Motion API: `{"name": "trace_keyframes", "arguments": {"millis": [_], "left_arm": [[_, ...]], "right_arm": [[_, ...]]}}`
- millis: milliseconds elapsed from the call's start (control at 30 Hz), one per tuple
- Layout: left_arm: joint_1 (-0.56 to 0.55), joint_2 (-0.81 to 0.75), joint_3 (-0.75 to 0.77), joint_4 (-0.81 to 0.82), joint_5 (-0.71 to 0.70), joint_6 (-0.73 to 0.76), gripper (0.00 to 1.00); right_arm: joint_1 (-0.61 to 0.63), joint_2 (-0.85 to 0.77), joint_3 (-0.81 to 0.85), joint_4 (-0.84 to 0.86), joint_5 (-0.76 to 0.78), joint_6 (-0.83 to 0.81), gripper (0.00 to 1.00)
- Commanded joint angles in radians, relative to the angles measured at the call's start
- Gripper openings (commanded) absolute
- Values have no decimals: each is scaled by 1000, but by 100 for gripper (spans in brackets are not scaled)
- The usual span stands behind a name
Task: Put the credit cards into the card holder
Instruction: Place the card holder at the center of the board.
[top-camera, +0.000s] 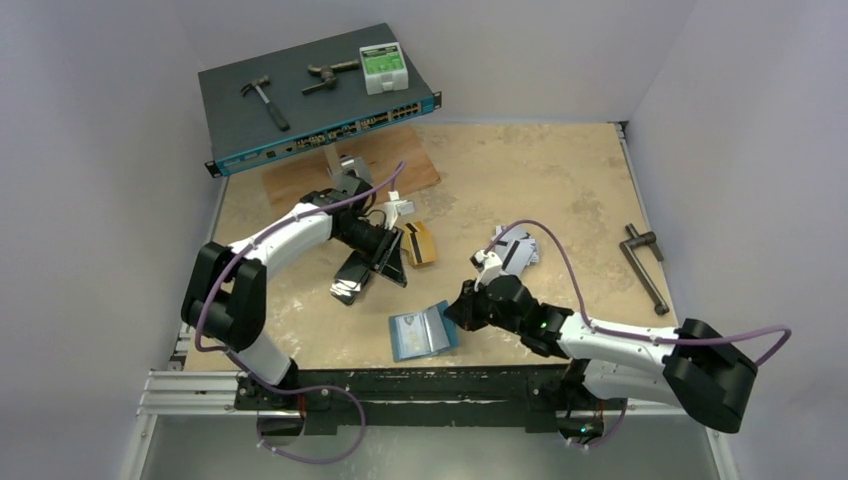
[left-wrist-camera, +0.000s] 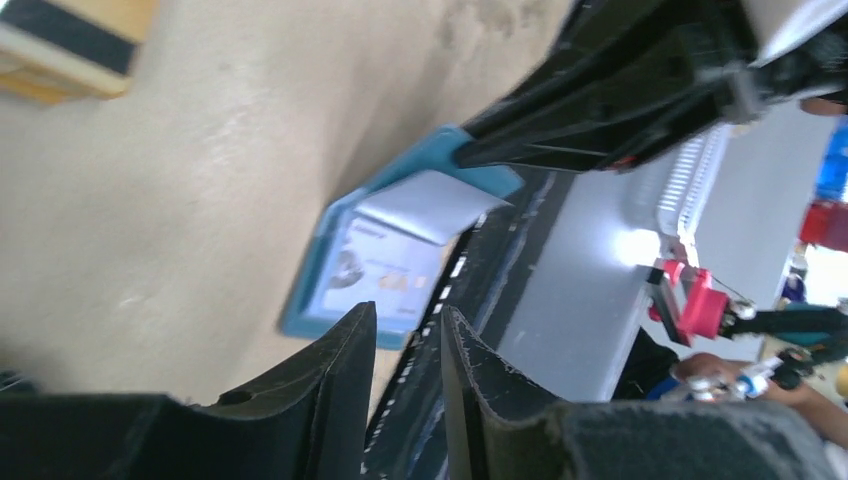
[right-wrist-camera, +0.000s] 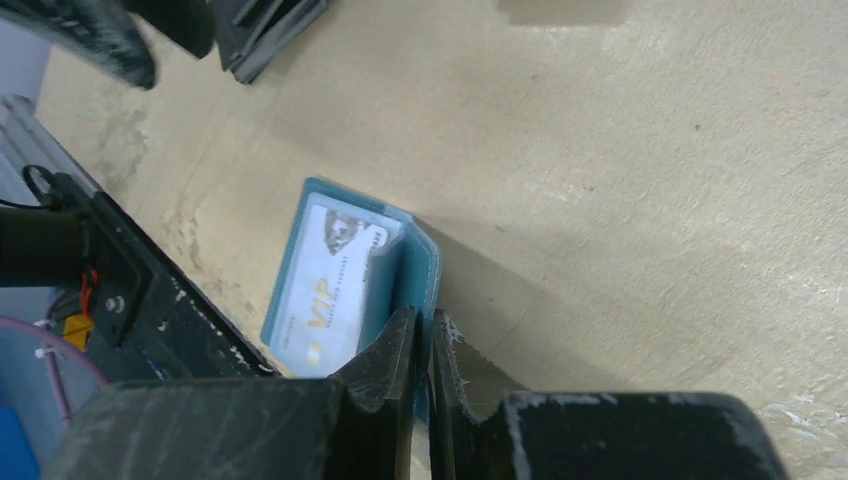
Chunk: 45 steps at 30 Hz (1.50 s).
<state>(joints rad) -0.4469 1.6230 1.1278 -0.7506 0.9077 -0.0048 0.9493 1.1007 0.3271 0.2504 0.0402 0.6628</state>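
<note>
The teal card holder (top-camera: 424, 332) lies open near the table's front edge, with a silver-grey credit card (top-camera: 412, 333) marked VIP in its left half. My right gripper (top-camera: 458, 308) is shut on the holder's raised right flap (right-wrist-camera: 418, 262), with a finger on each side. My left gripper (top-camera: 395, 268) hovers behind the holder, beside a gold-orange credit card (top-camera: 420, 243). Its fingertips (left-wrist-camera: 362, 330) stand a narrow gap apart, and the holder's edge, a strip of table and the table's edge rail show between them. In the left wrist view the card holder (left-wrist-camera: 380, 270) lies just beyond the fingertips, and the gold card (left-wrist-camera: 60, 50) sits at the top left.
A black card stack (top-camera: 352, 278) lies left of my left gripper. A network switch (top-camera: 315, 95) carrying a hammer (top-camera: 265, 98) and other tools stands at the back left over a wooden board (top-camera: 385, 170). A metal door handle (top-camera: 645, 262) lies at the right. The front rail (top-camera: 400, 385) runs just below the holder.
</note>
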Motion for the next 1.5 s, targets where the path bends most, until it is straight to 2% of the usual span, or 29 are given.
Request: {"name": "trace_keyframes", "arguments": {"millis": [0, 133, 233, 333, 367, 533, 667, 767, 900, 1033, 1100, 1267, 1367, 1467], "left_arm": [[68, -16, 33, -42, -134, 146, 29], [71, -77, -14, -28, -220, 273, 29], [58, -145, -55, -24, -238, 386, 29], [58, -213, -101, -2, -226, 452, 29], [59, -224, -99, -9, -216, 456, 29], [81, -245, -72, -36, -145, 421, 30], [120, -226, -51, -60, -113, 384, 30], [159, -222, -49, -77, -92, 382, 30], [210, -215, -32, -108, -70, 394, 30], [250, -203, -7, -131, -55, 387, 30], [253, -203, -1, -134, -62, 381, 30], [262, -204, 20, -170, -34, 372, 30], [270, -205, 25, -187, -17, 370, 30], [273, -213, 21, -186, -9, 361, 30]], "right_arm": [[4, -96, 9, 66, 2, -2, 0], [4, -173, 100, -75, 15, -72, 0], [5, -154, 166, -200, 15, -107, 0], [24, -94, 209, -235, -10, -126, 0], [42, -70, 229, -238, -5, -128, 4], [166, 148, 377, -275, -6, -165, 37], [261, 293, 481, -357, 55, -189, 51], [293, 322, 510, -352, 48, -177, 54], [294, 229, 519, -410, 68, -144, 58], [283, 104, 561, -627, 258, -113, 80], [284, 60, 557, -716, 285, -54, 98], [307, -97, 412, -719, 261, 107, 99], [327, -200, 283, -633, 230, 189, 99], [330, -209, 193, -538, 207, 195, 99]]}}
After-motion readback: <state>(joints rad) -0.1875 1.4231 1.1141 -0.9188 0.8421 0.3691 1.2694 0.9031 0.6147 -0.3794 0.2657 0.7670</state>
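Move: The right hand still grips the open card holder by its right cover edge; the holder's middle lies about 5 cm to its left, 4 cm back and 2 cm below. The gold cards are some 13 cm ahead and 6 cm left of that hand, the white cards 12 cm ahead and 13 cm right. From the empty left hand, the holder lies about 9 cm back, 5 cm right and 9 cm below. Right hand rises 7 cm, releases the holder, dips back-left, swings right wide open; left hand withdraws leftward. ##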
